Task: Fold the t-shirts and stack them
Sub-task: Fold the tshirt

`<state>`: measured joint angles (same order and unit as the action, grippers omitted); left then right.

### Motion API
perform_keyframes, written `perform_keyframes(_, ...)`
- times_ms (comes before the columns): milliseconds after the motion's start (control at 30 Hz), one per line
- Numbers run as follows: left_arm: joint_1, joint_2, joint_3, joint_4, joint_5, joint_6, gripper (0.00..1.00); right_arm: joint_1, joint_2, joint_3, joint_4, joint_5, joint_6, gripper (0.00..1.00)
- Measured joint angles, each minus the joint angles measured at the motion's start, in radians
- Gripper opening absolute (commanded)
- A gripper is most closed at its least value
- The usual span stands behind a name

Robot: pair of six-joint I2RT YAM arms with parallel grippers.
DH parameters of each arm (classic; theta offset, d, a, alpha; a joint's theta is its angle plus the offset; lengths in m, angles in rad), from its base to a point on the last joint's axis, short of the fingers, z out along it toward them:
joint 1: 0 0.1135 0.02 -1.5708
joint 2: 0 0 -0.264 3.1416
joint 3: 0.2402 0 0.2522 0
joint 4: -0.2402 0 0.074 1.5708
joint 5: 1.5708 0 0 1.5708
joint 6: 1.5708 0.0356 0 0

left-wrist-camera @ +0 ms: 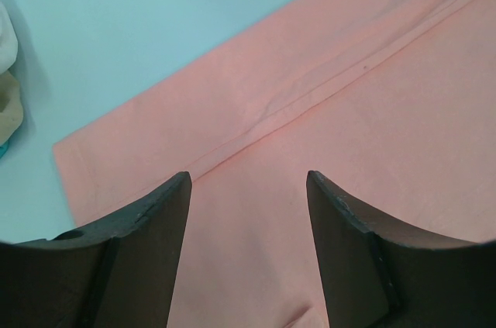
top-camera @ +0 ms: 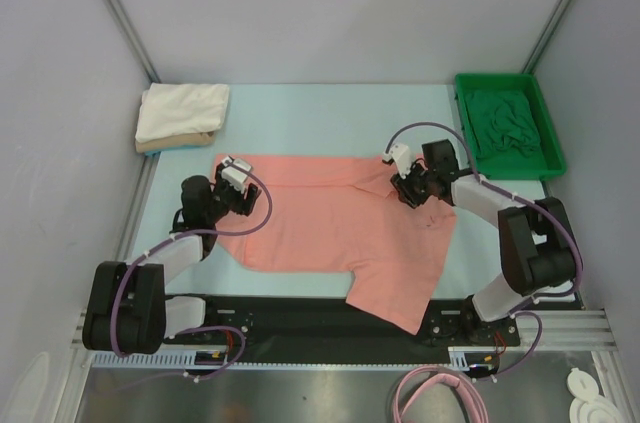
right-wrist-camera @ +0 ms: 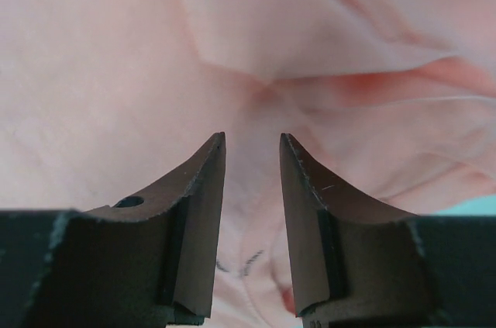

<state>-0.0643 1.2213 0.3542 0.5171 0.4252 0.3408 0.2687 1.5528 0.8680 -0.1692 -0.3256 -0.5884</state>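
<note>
A salmon-pink t-shirt lies spread over the middle of the table, with one sleeve hanging toward the near edge. My left gripper hovers over the shirt's left part. In the left wrist view it stands wide open, with flat pink cloth and a hem seam below it. My right gripper is over the shirt's rumpled right shoulder. In the right wrist view it is open by a narrow gap, and only creased pink cloth lies beneath, none of it pinched.
A folded white t-shirt on a tan one sits at the back left corner. The bright green tray at the back right holds a crumpled dark green t-shirt. Grey walls enclose the light blue table on three sides.
</note>
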Motion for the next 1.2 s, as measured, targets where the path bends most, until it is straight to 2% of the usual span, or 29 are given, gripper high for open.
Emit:
perform_keyframes(167, 0.000, 0.000, 0.000, 0.006, 0.000, 0.001, 0.67, 0.000, 0.039, 0.018, -0.087, -0.060, -0.018, 0.39)
perform_keyframes(400, 0.001, 0.000, 0.000, 0.016, 0.000, 0.001, 0.67, 0.005, 0.066, 0.067, -0.099, -0.098, -0.020, 0.39)
perform_keyframes(633, 0.002, 0.000, 0.000, 0.021, 0.000, 0.001, 0.67, 0.040, 0.143, 0.088, -0.110, -0.101, -0.023, 0.39)
perform_keyframes(1200, 0.004, 0.000, -0.001, 0.021, 0.000, 0.001, 0.67, 0.080, 0.195, 0.126, -0.083, -0.074, -0.014, 0.41)
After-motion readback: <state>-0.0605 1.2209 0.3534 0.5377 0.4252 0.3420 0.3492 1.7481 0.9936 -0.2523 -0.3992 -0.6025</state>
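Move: The lower corner of the shirt's folded-over flap lies about 4 cm to the right hand's left, level with it fore and aft and some 5 cm below. The shirt's far edge runs about 10 cm ahead of that hand, also lower down. The green bin's middle is some 24 cm to its right and 17 cm farther out. From the left hand, the flap corner is roughly 34 cm to the right and 3 cm ahead, some 8 cm down. Down and slightly back at first, then mainly leftward, the right hand works in low over the shirt to the corner of the folded-over flap, ending about 4 cm further left and 3.5 cm lower. Its fingers stay part open, tip about 10 degrees further down and turn a little counter-clockwise, the right finger's tip coming right up to the flap's hem; whether it touches can't be told. ##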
